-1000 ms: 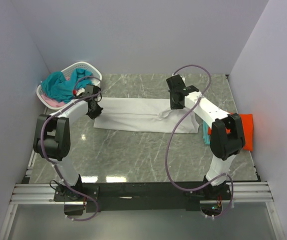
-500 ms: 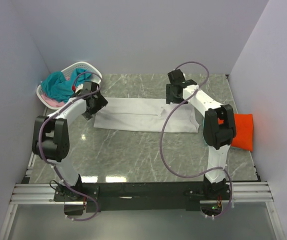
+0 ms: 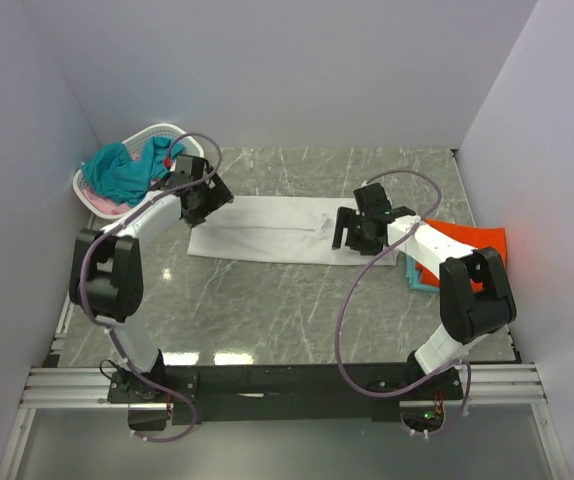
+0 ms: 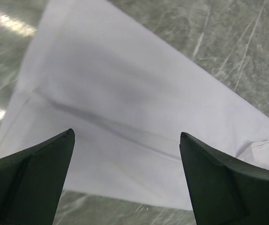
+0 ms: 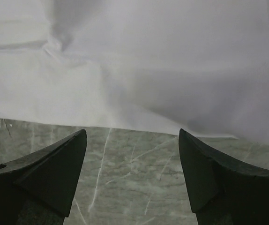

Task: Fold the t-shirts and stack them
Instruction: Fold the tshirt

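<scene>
A white t-shirt (image 3: 267,230) lies folded into a long flat strip across the middle of the marble table. My left gripper (image 3: 215,194) hovers at its left end, open, with white cloth (image 4: 125,103) and a strip of marble showing between its dark fingers (image 4: 31,178). Over the strip's right part my right gripper (image 3: 341,229) is open too; the shirt's near edge (image 5: 134,70) and bare marble lie between its fingers (image 5: 219,173). An orange-red t-shirt (image 3: 472,245) lies folded at the right edge on a teal one (image 3: 415,276).
A white perforated basket (image 3: 172,130) stands at the back left with teal shirts (image 3: 117,170) and a pink one (image 3: 102,202) heaped in it. Grey walls close in the left, back and right. The arm bases sit on the rail at the near edge.
Both grippers have opened and let go of the white shirt, which now lies flat. The left gripper has shifted right and back. The right arm has swung towards the near right.
</scene>
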`<act>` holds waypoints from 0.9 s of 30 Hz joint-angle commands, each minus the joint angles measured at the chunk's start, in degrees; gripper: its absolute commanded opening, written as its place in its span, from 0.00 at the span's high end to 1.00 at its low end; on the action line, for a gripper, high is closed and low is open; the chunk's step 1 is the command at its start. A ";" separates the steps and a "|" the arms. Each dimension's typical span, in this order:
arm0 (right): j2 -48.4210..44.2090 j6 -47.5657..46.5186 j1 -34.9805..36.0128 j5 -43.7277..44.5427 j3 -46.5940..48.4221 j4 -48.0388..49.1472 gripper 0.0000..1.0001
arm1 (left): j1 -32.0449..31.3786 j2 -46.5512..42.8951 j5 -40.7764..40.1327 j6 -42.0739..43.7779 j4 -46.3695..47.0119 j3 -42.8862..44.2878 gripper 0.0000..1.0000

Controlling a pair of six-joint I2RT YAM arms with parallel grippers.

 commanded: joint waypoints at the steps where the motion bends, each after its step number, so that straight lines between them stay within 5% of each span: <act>1: -0.83 4.64 -0.15 -6.41 -2.30 6.92 0.14 | -0.56 5.89 6.07 3.19 4.44 5.51 0.01; 12: 10.59 4.04 -4.37 -7.38 2.87 7.54 0.12 | -0.74 11.97 9.24 3.72 6.19 2.19 0.01; 22: 24.66 1.93 -6.13 -9.40 18.60 4.04 0.12 | -6.09 -2.26 14.51 -4.18 12.96 -26.78 0.01; 27: 31.87 0.08 -5.95 -13.25 29.67 1.65 0.12 | -18.30 -12.97 13.20 -16.37 18.67 -38.50 0.01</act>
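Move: The t-shirt, folded into a long crosswise strip, has its middle about 23 cm right and 5 cm back of the left hand and 7 cm below; its left end is some 6 cm left and 4 cm back of that hand. The laundry basket is around 24 cm left and 13 cm ahead of it. From the right hand, the shirt's middle lies roughly 18 cm left, 2 cm ahead and 4 cm below, and the orange-topped stack some 33 cm right and 6 cm back. The left hand, fingers wide open, edges forward and right while sinking about 6 cm onto the shirt near its left end, then sweeps back with growing speed and also right, dragging that end towards the base as the wrist tilts and turns a little clockwise. The right hand, also kept open, settles about 4 cm onto the shirt's right part and then pushes it forward some 12 cm, staying low, so the two hands work in opposite directions. ##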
